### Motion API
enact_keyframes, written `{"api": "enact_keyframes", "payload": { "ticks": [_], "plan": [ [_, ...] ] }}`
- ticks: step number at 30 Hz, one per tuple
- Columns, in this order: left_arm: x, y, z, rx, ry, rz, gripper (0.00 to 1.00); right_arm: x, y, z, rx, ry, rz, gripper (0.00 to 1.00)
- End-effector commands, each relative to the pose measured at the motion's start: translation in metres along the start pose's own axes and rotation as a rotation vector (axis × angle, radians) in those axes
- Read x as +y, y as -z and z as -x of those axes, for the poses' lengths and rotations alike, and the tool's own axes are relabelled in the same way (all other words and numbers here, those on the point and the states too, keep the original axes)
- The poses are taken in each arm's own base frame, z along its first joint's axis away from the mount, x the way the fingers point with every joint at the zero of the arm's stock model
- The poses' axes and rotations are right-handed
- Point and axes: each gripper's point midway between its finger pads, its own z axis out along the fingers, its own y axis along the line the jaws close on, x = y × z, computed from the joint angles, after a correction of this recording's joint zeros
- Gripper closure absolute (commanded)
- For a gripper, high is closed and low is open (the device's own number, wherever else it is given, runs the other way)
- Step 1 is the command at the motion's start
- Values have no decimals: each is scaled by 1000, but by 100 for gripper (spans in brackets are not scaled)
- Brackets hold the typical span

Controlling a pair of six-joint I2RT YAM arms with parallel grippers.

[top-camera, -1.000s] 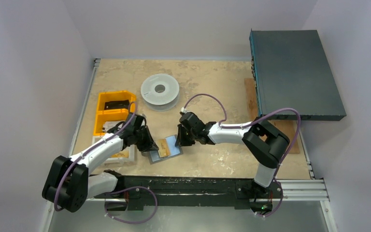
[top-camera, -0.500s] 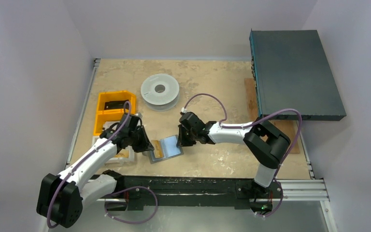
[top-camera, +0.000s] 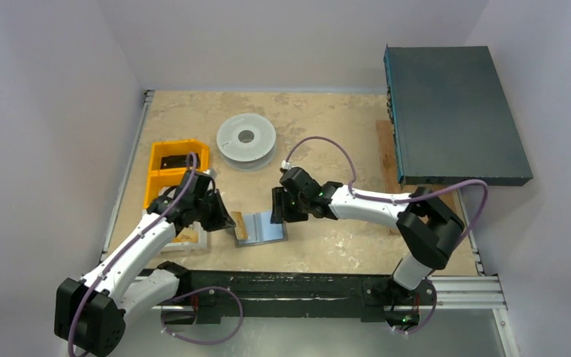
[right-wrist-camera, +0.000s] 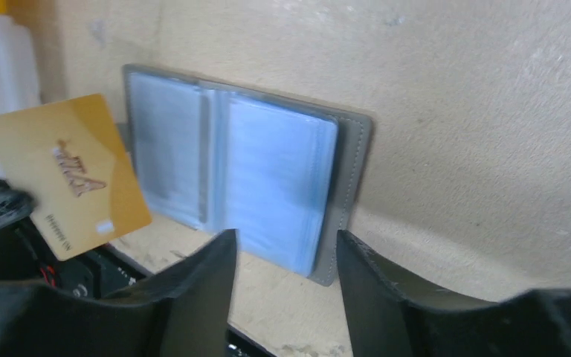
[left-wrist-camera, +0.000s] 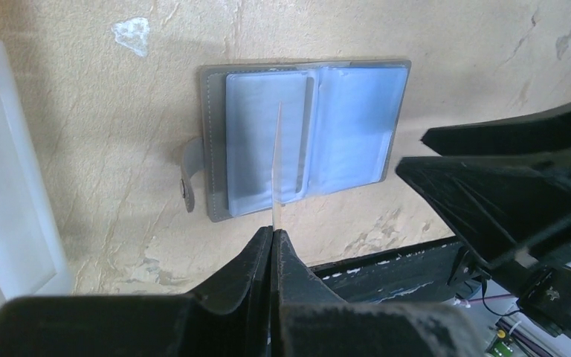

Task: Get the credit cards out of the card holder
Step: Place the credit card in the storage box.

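The slate-grey card holder (top-camera: 264, 229) lies open on the table, its clear blue sleeves facing up (left-wrist-camera: 342, 126) (right-wrist-camera: 268, 178). My left gripper (top-camera: 227, 222) is shut on a gold credit card (top-camera: 239, 226), held just left of and above the holder, clear of its sleeves. That card shows edge-on in the left wrist view (left-wrist-camera: 276, 163) above the shut fingertips of the left gripper (left-wrist-camera: 273, 232), and face-on in the right wrist view (right-wrist-camera: 67, 175). My right gripper (top-camera: 276, 212) (right-wrist-camera: 282, 238) stands open over the holder's right edge, holding nothing.
Yellow bins (top-camera: 175, 167) and a white tray (top-camera: 192, 239) sit to the left of the left gripper. A pale grey spool (top-camera: 246, 140) lies behind the holder. A dark box (top-camera: 453, 111) stands at the back right. The black mounting rail (top-camera: 290, 286) runs along the near edge.
The right gripper has opened and let go of the holder's right edge. The left gripper has drawn the gold card leftward, out of the holder. The holder now lies flatter.
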Motion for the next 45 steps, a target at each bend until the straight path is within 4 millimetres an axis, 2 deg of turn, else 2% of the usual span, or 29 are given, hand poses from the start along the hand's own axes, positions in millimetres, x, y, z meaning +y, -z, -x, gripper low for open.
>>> {"api": "enact_keyframes", "payload": {
  "ticks": [1, 5, 8, 12, 17, 25, 35, 43, 45],
  "plan": [
    [-7, 14, 12, -44, -15, -5, 100, 29, 31, 36, -112, 32, 78, 41],
    [-7, 23, 16, -68, -1, 12, 100, 32, 36, 38, -119, 49, 93, 18],
    [-5, 34, 21, -94, 9, 37, 100, 32, 38, 38, -122, 62, 96, 13],
    [0, 50, 27, -133, 28, 81, 100, 31, 41, 40, -132, 84, 98, 12],
    [19, 77, 34, -191, 85, 172, 100, 29, 40, 41, -134, 98, 110, 11],
    [64, 112, 46, -274, 220, 366, 100, 25, 36, 38, -118, 122, 128, 12],
    [117, 120, 51, -357, 457, 547, 100, 16, 32, 35, -91, 148, 133, 12],
    [130, 110, 46, -352, 551, 583, 100, 10, 30, 34, -84, 151, 131, 12],
    [132, 110, 45, -361, 567, 594, 93, 10, 30, 34, -83, 150, 131, 12]
  ]
}}
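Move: The left hand, pinching the card, has the white storage box about 16 cm to its left, 1 cm back and 6 cm below. The card holder lies some 9 cm to its right, 1 cm back and 8 cm below; the yellow box is about 16 cm left, 14 cm ahead and 6 cm below. From the right hand the storage box is roughly 31 cm left, 3 cm back and 1 cm below. Left arcs its card about 16 cm left over the storage box, turning counter-clockwise; right rises 4 cm, opening. ##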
